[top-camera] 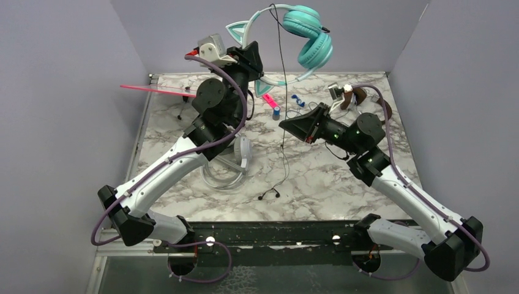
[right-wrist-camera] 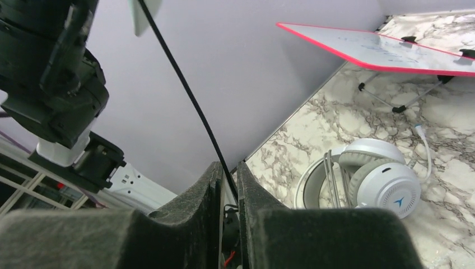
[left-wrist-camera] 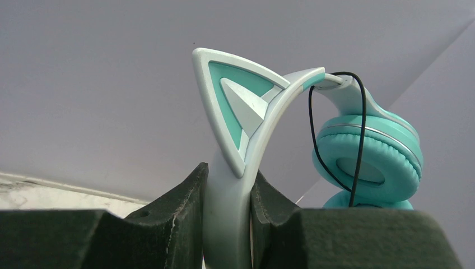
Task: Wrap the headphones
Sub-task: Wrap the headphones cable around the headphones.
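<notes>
My left gripper [top-camera: 254,58] [left-wrist-camera: 227,174] is raised high and shut on the pale headband of the teal cat-ear headphones [top-camera: 309,37] [left-wrist-camera: 367,162]. Their black cord [top-camera: 283,92] [left-wrist-camera: 361,123] loops over the band and hangs to the table, its end [top-camera: 269,195] lying on the marble. My right gripper [top-camera: 284,124] [right-wrist-camera: 227,166] is at the hanging cord [right-wrist-camera: 185,84], which runs through a narrow gap between its slightly open jaws. White-grey headphones [top-camera: 242,153] [right-wrist-camera: 375,179] lie under the left arm. Brown headphones [top-camera: 358,98] sit behind the right arm.
A pink-edged whiteboard [top-camera: 153,90] [right-wrist-camera: 381,50] stands on wire legs at the back left. A pink marker [top-camera: 269,101] and small blue items [top-camera: 298,99] lie near the back middle. Lilac walls close in on three sides of the marble table [top-camera: 318,184].
</notes>
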You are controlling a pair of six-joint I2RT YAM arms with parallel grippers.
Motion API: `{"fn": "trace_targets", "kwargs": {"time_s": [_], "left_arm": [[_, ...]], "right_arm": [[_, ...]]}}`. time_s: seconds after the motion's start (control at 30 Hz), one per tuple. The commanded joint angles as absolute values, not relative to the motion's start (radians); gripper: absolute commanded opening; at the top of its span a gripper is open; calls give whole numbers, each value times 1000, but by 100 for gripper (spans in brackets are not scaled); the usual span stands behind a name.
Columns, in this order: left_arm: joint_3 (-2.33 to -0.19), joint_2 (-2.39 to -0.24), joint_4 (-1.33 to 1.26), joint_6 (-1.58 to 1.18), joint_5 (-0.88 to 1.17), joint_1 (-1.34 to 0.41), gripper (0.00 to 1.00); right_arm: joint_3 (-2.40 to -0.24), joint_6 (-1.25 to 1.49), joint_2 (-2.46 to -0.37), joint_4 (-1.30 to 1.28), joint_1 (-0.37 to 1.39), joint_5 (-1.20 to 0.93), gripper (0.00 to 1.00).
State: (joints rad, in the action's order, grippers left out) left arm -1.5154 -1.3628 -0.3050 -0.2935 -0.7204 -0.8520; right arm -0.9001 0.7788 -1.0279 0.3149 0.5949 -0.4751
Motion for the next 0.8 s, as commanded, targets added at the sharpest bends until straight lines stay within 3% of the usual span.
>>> {"fn": "trace_targets", "kwargs": {"time_s": [0.0, 0.17, 0.4, 0.77], "left_arm": [[-1591, -1327, -370, -381, -717, -853, 0], [-1652, -1320, -274, -414, -671, -853, 0], [-1707, -1312, -153, -434, -621, -853, 0], [-1778, -1303, -47, -434, -581, -854, 0]], "right_arm": [[-836, 770, -1036, 507, 601, -553, 19], [-755, 758, -1089, 699, 601, -640, 19], [-767, 701, -1179, 842, 601, -746, 36], [-703, 655, -1257, 1032, 601, -790, 51]]}}
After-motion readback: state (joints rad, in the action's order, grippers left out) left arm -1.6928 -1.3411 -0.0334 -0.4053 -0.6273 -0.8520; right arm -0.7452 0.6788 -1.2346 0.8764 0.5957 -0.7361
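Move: The teal cat-ear headphones' hanging cable runs right through the gap at the right fingertips, about 0 cm off; from the left hand, which holds the headband, that spot is some 11 cm back, 6 cm right and 15 cm below. From the right hand, the teal ear cups are about 18 cm ahead, 6 cm right and 20 cm up. The white headphones lie about level and 17 cm left of that hand, the earbuds 11 cm back and 2 cm left, both about 35 cm below. The hanging cable stays between the right fingers as they spread from nearly shut to about half open, the hand sinking about 4 cm along it while shifting some 3 cm left, rolling and swinging counter-clockwise. The left hand keeps its grip on the headband, lifting it and easing it back a little, with a slight clockwise turn. ##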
